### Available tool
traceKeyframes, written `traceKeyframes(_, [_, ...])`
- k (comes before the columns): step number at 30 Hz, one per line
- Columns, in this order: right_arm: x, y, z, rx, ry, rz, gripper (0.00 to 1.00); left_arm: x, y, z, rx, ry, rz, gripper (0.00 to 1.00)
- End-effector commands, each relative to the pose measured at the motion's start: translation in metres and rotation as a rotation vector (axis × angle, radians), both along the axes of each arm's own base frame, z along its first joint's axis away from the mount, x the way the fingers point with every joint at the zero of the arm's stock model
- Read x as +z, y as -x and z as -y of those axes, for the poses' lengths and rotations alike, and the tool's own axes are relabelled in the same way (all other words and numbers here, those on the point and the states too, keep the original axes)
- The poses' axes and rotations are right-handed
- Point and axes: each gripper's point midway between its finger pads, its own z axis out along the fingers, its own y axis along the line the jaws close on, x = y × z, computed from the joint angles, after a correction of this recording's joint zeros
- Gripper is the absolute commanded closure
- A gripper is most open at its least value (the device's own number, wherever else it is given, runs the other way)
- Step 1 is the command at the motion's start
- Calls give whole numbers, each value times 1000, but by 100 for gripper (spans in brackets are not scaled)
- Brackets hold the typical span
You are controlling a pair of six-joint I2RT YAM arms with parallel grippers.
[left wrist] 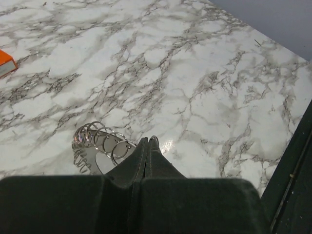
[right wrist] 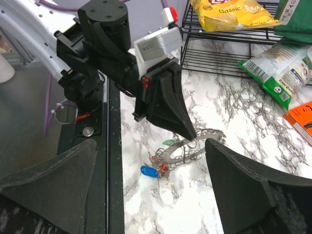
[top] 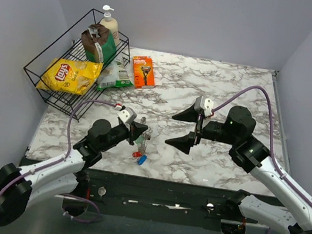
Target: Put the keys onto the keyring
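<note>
The keyring (right wrist: 192, 148) is a grey wire coil. It tilts up from the marble, and my left gripper (top: 140, 132) is shut on its upper end. The coils (left wrist: 100, 141) show just left of the shut fingertips (left wrist: 147, 142). At the ring's lower end lie the keys: a blue tag and a red tag; a green tag (right wrist: 170, 142) is higher up. I cannot tell whether they are threaded on the coil. In the top view the keys (top: 139, 156) sit near the table's front edge. My right gripper (top: 182, 129) hangs open to the right of the ring, holding nothing.
A black wire basket (top: 43, 78) at the back left holds a yellow chips bag (top: 69, 75), a soap bottle (top: 109, 25) and a green bag (top: 99, 45). An orange razor pack (top: 143, 71) lies beside it. The black table edge (right wrist: 113, 185) runs close to the keys.
</note>
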Motion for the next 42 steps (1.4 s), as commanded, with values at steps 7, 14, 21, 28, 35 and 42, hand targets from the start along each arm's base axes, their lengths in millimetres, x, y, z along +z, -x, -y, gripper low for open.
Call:
traceKeyframes(7, [-1,0,8,-39,-5,13,0,-1,-43,38,-35,-23,17,100])
traceKeyframes(14, [-2,0,13,-65,3,17,0,-15,-59,63,-90,-33,-37,100])
traceKeyframes(21, [-6,0,17,-81,12,14,0,-24,-72,74,-96,-44,-58,100])
traceKeyframes(28, [-6,1,20,-89,17,14,0,-44,-82,87,-113,-62,-120,96])
traceKeyframes(35, [-8,1,22,-97,23,15,0,-51,-87,87,-101,-71,-129,87])
traceKeyframes(42, [-10,1,20,-93,27,6,0,-61,-93,90,-91,-85,-160,58])
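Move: The keyring hangs on edge from the left fingertips, its middle about 5 cm straight below them. Its rim is headed for bare table some 9 cm ahead, 8 cm right and 8 cm below the hand. The blue key trails 11 cm back and 1 cm right, the red key 9 cm back and 2 cm left, both on the table. From the right hand that spot lies about 15 cm ahead, 1 cm left and 23 cm below. The keyring, still pinched at its rim by the left fingers, is carried ahead and to the right over the marble, roughly 8 cm each way, while being lowered some 6 cm so that it lays down flat. The hand tips down about 10 degrees on the way, slows near the table, and only then opens the fingers about a third, letting go of the rim. ##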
